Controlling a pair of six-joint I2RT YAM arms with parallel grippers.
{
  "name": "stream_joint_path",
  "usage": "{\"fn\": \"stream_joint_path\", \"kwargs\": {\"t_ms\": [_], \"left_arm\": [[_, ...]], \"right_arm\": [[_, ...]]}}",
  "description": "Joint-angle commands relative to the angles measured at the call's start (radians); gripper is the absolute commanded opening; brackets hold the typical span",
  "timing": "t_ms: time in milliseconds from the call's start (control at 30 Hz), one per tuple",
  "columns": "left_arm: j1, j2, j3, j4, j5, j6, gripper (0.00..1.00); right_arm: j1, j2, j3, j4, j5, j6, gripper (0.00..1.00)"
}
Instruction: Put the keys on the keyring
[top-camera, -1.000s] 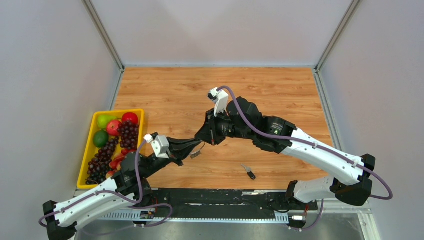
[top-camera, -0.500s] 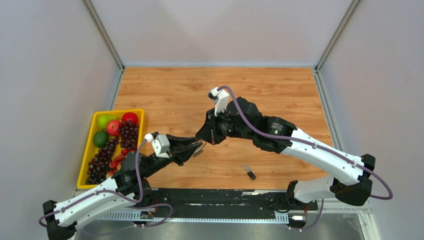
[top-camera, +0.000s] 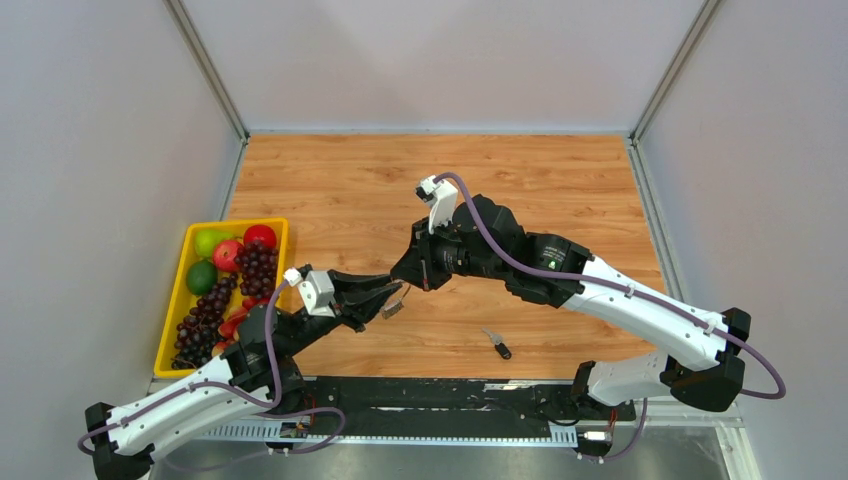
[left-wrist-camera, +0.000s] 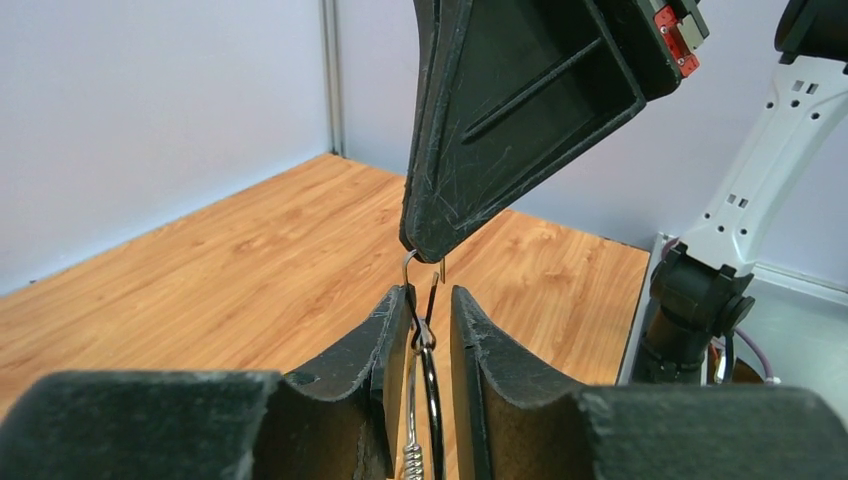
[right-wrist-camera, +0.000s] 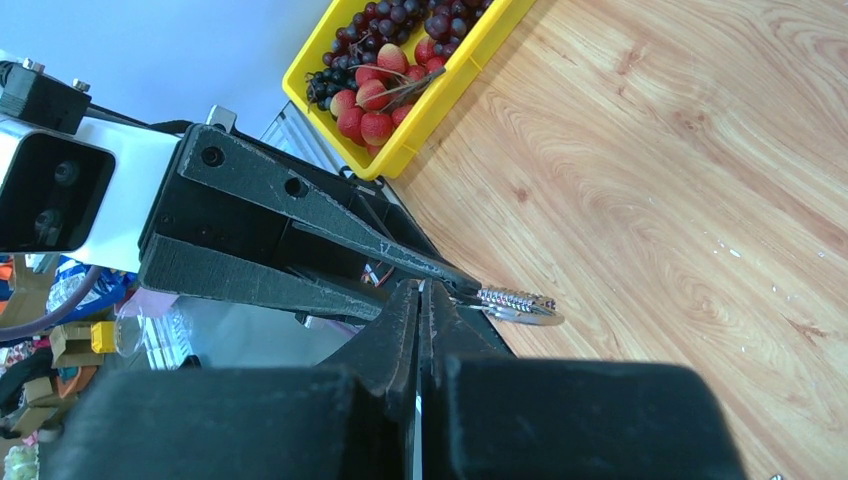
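Note:
The keyring, a thin silver wire loop with a small coil, hangs in the air between my two grippers. My right gripper is shut on the loop's upper wire end, its black fingers pointing down from above. My left gripper is open around the loop from below, with the wire against one finger and a gap on the other side. From above, both grippers meet over the table's front middle. A key with a black head lies on the wood to the right.
A yellow tray of grapes, apples and limes stands at the left edge of the wooden table. Grey walls close in the table on three sides. A black rail runs along the near edge under the arm bases.
My left gripper has gone from shut on the keyring to open. The right gripper has stayed shut in place.

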Motion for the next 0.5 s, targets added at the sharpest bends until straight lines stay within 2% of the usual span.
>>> {"fn": "stream_joint_path", "kwargs": {"t_ms": [0, 33, 100, 467], "left_arm": [[-0.004, 0.003, 0.026, 0.034, 0.008, 0.007, 0.25], [-0.004, 0.004, 0.027, 0.033, 0.010, 0.009, 0.14], [-0.004, 0.012, 0.031, 0.027, 0.006, 0.011, 0.02], [-0.004, 0.014, 0.037, 0.002, -0.022, 0.011, 0.00]], "right_arm": [[0.010, -0.007, 0.045, 0.034, 0.012, 0.000, 0.00], [0.011, -0.006, 0.044, 0.035, 0.012, 0.001, 0.00], [0.012, -0.004, 0.045, 0.034, 0.011, 0.001, 0.00], [0.014, -0.014, 0.038, 0.034, 0.015, 0.001, 0.00]]}}
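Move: The keyring stands on edge between my parted left fingertips, its middle about 1 cm below my left hand; for my right hand, still pinching its upper edge, that middle lies some 2 cm below and 1 cm to the left. Its bunch of keys hangs roughly 4 cm below my left hand and 1 cm back. The loose key with the black fob lies on the table, about 19 cm right, 5 cm back and some 27 cm down. I shut my left fingers from about a third open and pinch the keyring between their tips, just below where my right fingertips already hold it. As they close, my left hand eases about half a centimetre forward; my right hand stays put and keeps its grip. ##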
